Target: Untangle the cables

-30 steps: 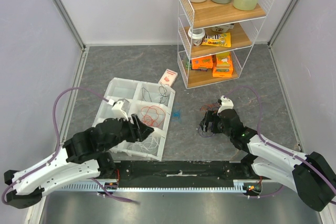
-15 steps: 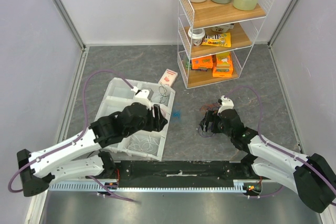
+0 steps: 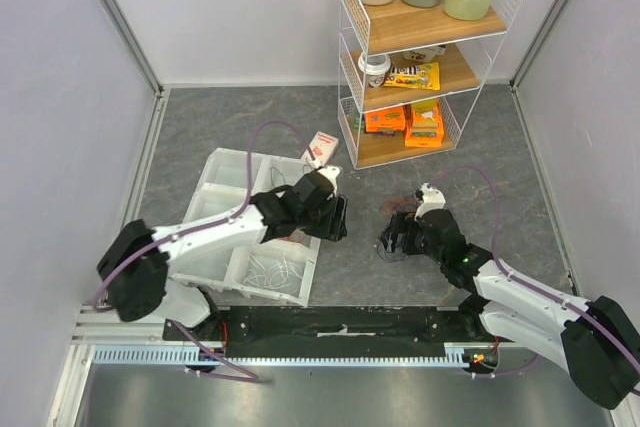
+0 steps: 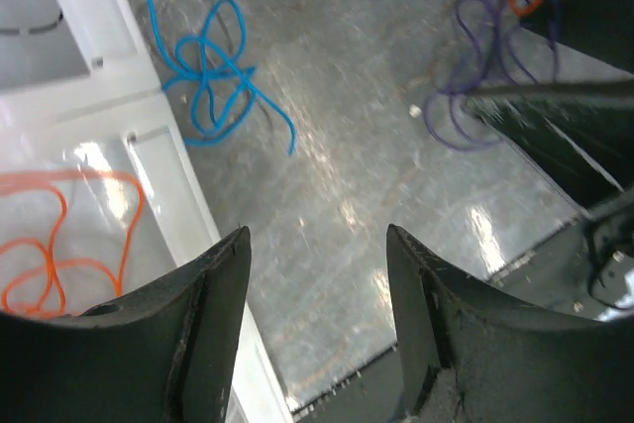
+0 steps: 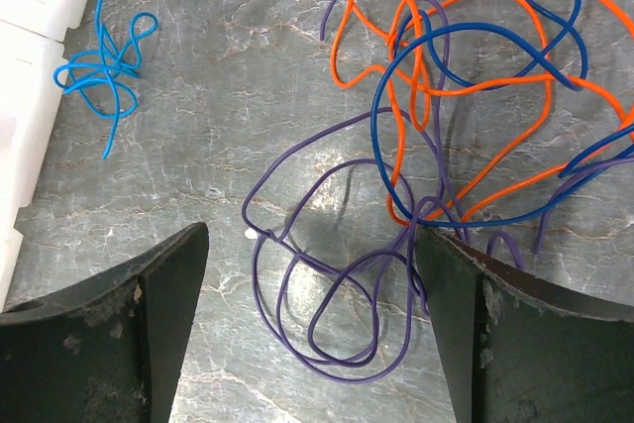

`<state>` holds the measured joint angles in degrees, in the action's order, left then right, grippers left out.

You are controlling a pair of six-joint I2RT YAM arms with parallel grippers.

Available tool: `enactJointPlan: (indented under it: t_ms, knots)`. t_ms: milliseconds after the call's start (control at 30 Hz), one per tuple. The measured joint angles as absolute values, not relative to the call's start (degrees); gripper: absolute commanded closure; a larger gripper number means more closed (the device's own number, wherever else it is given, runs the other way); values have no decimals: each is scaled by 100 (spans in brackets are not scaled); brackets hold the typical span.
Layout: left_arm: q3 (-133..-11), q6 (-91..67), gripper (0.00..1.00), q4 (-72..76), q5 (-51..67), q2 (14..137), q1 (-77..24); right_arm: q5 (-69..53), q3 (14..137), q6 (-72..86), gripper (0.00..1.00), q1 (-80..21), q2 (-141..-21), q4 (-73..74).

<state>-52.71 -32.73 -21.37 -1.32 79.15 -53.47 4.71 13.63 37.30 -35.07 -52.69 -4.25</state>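
The cables lie partly as a tangle point(image 5: 466, 96) of orange, dark blue and purple wire on the grey table, right of centre point(image 3: 397, 211). My right gripper point(image 5: 312, 235) hangs open just above its purple loops point(image 5: 337, 324), gripping nothing point(image 3: 392, 239). A small light blue cable point(image 4: 208, 76) lies loose beside the white tray point(image 4: 79, 37). My left gripper point(image 4: 317, 235) is open and empty over bare table just past the tray's right edge point(image 3: 338, 217). An orange cable point(image 4: 59, 264) rests in one tray compartment and white cables point(image 3: 275, 269) in another.
A white wire shelf point(image 3: 420, 57) with bottles and snack packs stands at the back right. A small red-and-white box point(image 3: 320, 147) lies behind the tray. Grey walls close in both sides, and a black rail point(image 3: 330, 322) runs along the near edge.
My left arm has swung right, from over the tray's compartments to just past its right edge. The right arm has barely moved over the tangle.
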Motion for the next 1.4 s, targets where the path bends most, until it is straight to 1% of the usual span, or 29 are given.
enactJointPlan:
  t_ms: [167, 333, 400, 500, 600, 633, 667, 767, 833, 1067, 1167, 1300, 1400]
  knots:
    - [-5861, -2877, 37, -2025, -224, 9061, -5223, 445, 1352, 3728, 8, -3507, -5245, -423]
    - [-6145, -2477, 37, -1920, -482, 9629, -5218, 427, 1352, 3726, 7, -3507, -5245, -425]
    - [-6322, -2362, 39, -1916, -607, 9874, -5201, 427, 1352, 3726, 8, -3507, -5247, -425]
    - [-6530, -2259, 51, -1909, -727, 10175, -5164, 412, 1352, 3723, 7, -3507, -5251, -425]
    - [-6622, -2185, 85, -1911, -742, 10368, -5127, 384, 1352, 3723, 8, -3507, -5251, -427]
    - [-6630, -2154, 94, -1916, -735, 10405, -5118, 377, 1352, 3723, 7, -3507, -5251, -425]
    - [-6632, -2132, 97, -1918, -720, 10418, -5111, 370, 1352, 3723, 8, -3507, -5251, -425]
    - [-6593, -2126, 98, -1905, -539, 10339, -5109, 357, 1352, 3723, 7, -3507, -5251, -425]
    - [-6351, -2156, 98, -1800, -224, 9998, -5107, 325, 1352, 3723, 7, -3507, -5251, -423]
    - [-5564, -2563, 98, -1439, 1048, 7703, -5107, -141, 1354, 3723, 6, -3507, -5256, -379]
    - [-5389, -2749, 98, -1221, 1420, 7065, -5107, -390, 1448, 3651, 6, -3588, -5137, -99]
    - [-5050, -2952, 99, -1048, 1765, 6622, -5109, -364, 2161, 3413, 6, -4263, -4829, 701]
    - [-4842, -3089, 98, -1017, 1876, 6486, -5111, -322, 2768, 3271, 6, -4678, -4720, 947]
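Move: The loose blue cable lies on the table about 7 cm ahead of the left hand, 2 cm to its right and some 8 cm below. The tray's right rim is about 4 cm left of the cable, and the red cable in the tray some 12 cm left of it. The purple, orange and navy tangle lies about 14 cm right of the blue cable and 2 cm nearer. From the right hand the blue cable is some 15 cm left and 4 cm ahead, slightly below. The blue cable is the left hand's target: with fingers part open it drops forward about 7 cm and down 7 cm, shuts on the cable, then lifts it some 17 cm while drawing back about 10 cm, rolling roughly 40 degrees to point more towards the right arm. Late on, the wide-open right hand leaves the tangle, going up about 9 cm, left and a little back towards the held cable, turning some 20 degrees counter-clockwise. ##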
